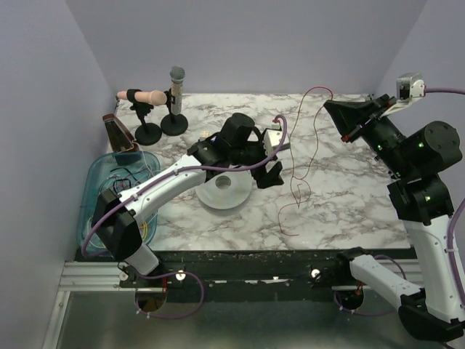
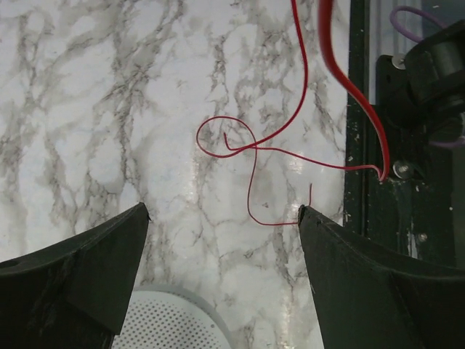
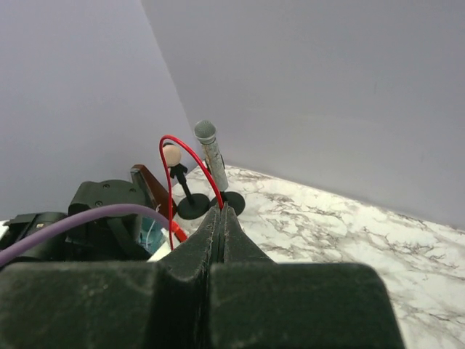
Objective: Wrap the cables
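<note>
A thin dark red cable [image 1: 304,156] hangs from my right gripper [image 1: 328,105], which is raised over the table's far right and shut on the cable partway along. The cable arcs up, drops to the marble, loops and ends near the front edge. In the right wrist view the shut gripper [image 3: 222,208] pinches the red cable [image 3: 190,150]. My left gripper [image 1: 272,174] is open and empty over the table's middle, just left of the cable. In the left wrist view the cable's loop [image 2: 251,149] lies ahead of the open gripper [image 2: 224,212].
A pale grey round spool [image 1: 224,190] lies on the marble under my left wrist; it also shows in the left wrist view [image 2: 171,320]. A blue tub [image 1: 98,182] with more thin wires stands at the left. Two microphones on stands [image 1: 174,102] and a brown wedge-shaped object [image 1: 118,134] stand at the back left.
</note>
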`<state>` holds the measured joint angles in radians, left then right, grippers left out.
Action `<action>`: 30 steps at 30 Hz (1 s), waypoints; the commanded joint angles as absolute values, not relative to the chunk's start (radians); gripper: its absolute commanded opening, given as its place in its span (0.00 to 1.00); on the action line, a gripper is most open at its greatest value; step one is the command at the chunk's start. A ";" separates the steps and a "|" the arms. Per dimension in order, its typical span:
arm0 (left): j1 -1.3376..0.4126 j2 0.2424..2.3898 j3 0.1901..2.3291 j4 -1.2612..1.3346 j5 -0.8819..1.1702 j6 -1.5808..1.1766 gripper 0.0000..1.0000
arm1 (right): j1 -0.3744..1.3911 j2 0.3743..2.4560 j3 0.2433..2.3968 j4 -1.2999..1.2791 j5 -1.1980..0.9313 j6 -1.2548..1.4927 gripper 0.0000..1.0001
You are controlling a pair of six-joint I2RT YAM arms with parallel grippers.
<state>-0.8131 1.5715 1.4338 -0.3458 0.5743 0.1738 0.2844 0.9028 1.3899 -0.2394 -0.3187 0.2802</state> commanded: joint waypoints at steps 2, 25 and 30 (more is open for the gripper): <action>-0.844 1.523 1.384 -0.305 0.753 0.140 0.91 | 0.287 0.893 1.410 -0.224 -0.292 0.282 0.01; -0.835 1.644 1.486 -0.236 0.801 0.011 0.64 | 0.287 0.891 1.393 -0.202 -0.299 0.298 0.01; -0.836 1.658 1.506 -0.235 0.831 -0.025 0.47 | 0.287 0.879 1.378 -0.204 -0.296 0.296 0.01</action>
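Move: The red cable's hanging bend is about 4 cm back, 5 cm to the right and slightly below the left hand. Its loose tail lies on the table some 5 cm back, 3 cm to the right and 26 cm below that hand; the white spool is about 6 cm ahead, 17 cm left and 25 cm below. From the right hand, which holds the cable high, the bend is some 4 cm back, 6 cm left and 26 cm down. The hanging red cable is what the left hand goes for: it sweeps back about 6 cm, turning some 10 degrees clockwise, then comes forward about 2 cm while reaching 2–3 cm right to bring the cable between its fingertips. Its wide-open fingers close to a little over half. The right hand stays put, still pinching the cable aloft. ##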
